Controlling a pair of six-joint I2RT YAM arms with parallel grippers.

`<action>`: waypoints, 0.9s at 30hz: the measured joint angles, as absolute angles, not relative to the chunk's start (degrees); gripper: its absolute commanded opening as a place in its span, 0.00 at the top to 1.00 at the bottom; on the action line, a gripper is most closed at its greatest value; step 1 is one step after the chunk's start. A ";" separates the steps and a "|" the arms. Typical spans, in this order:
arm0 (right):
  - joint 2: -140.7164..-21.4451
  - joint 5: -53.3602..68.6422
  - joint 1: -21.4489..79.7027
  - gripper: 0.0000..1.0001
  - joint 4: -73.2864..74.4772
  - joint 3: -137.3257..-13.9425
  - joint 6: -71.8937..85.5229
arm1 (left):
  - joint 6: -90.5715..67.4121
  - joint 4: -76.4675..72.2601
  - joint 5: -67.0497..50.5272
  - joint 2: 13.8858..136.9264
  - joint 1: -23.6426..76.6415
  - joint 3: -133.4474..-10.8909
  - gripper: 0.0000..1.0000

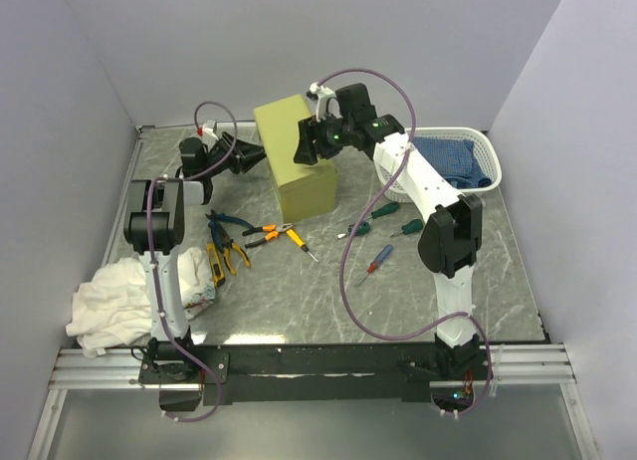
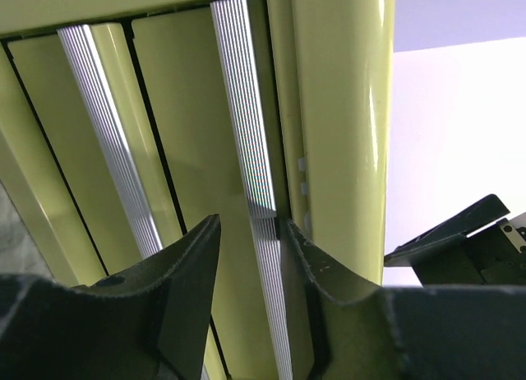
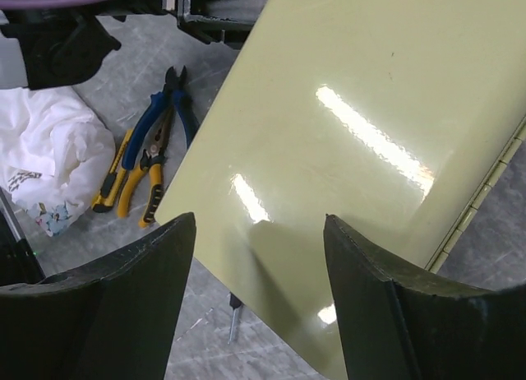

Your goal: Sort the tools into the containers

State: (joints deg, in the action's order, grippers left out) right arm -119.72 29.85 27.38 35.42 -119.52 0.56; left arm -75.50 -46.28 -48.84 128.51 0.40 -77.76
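Note:
The olive cabinet (image 1: 296, 159) stands at the back middle, and its containers are the drawers (image 2: 197, 133) with ribbed silver handles (image 2: 246, 108), their fronts flush. My left gripper (image 2: 251, 220) (image 1: 249, 159) is at the cabinet's drawer face, jaws narrowed either side of one handle. The right finger lies against the handle and a gap shows at the left finger. My right gripper (image 3: 259, 220) (image 1: 307, 146) hovers open over the cabinet's glossy top (image 3: 353, 133), empty. Tools lie on the table: blue pliers (image 1: 227, 221), yellow pliers (image 1: 232, 253), a yellow utility knife (image 1: 214, 265), orange pliers (image 1: 267, 234), and screwdrivers (image 1: 376, 261).
A crumpled white cloth (image 1: 111, 303) lies at the near left by the left arm's base. A white basket (image 1: 486, 161) holding a blue cloth stands at the back right. Three green-handled screwdrivers (image 1: 383, 211) lie right of the cabinet. Grey walls close in both sides.

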 measured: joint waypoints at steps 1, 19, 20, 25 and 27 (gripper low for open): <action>-119.72 29.87 27.38 0.28 35.38 -119.48 0.56 | -76.03 -47.42 -48.90 128.97 0.54 -77.82 0.56; -119.42 30.81 27.11 0.29 32.08 -116.53 -0.56 | -87.11 -70.37 -55.22 135.94 3.44 -78.19 0.97; -119.39 30.57 27.11 0.29 32.14 -116.46 -0.82 | -87.13 -70.37 -55.35 136.00 3.68 -78.17 0.99; -118.74 28.14 27.11 0.29 31.57 -115.24 -2.74 | -84.73 -69.78 -56.29 135.74 4.78 -77.21 0.99; -118.56 27.40 27.11 0.29 31.07 -114.87 -3.57 | -84.14 -69.34 -56.93 134.96 5.13 -75.96 0.99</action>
State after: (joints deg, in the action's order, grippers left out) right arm -118.56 27.40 27.11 31.07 -114.87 -3.57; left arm -84.14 -69.34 -56.93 134.96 5.13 -75.96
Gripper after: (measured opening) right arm 0.709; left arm 0.021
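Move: The left fingers, partly open and pointing right and forward, are at the drawer fronts on the green chest's left side; the chest's middle is some 8 cm to the right, about 1 cm ahead and 4 cm lower. Down on the table, roughly 14 cm below that hand, the blue pliers are about 12 cm back and 7 cm left, the orange pliers 15 cm back and 1 cm right. From the right hand, over the lid, the chest's middle is about 6 cm ahead, 2 cm left and 13 cm below. The left hand keeps bearing on the drawer fronts and pushes the chest to the right, first straight right and then right and back towards the chest's near end, about 5 cm right and 4 cm back in all, while the wrist turns some 15 degrees clockwise and the fingers close fully beside a silver drawer pull. The right hand stays over the lid with its fingers spread, sinking only a centimetre or so onto it. ##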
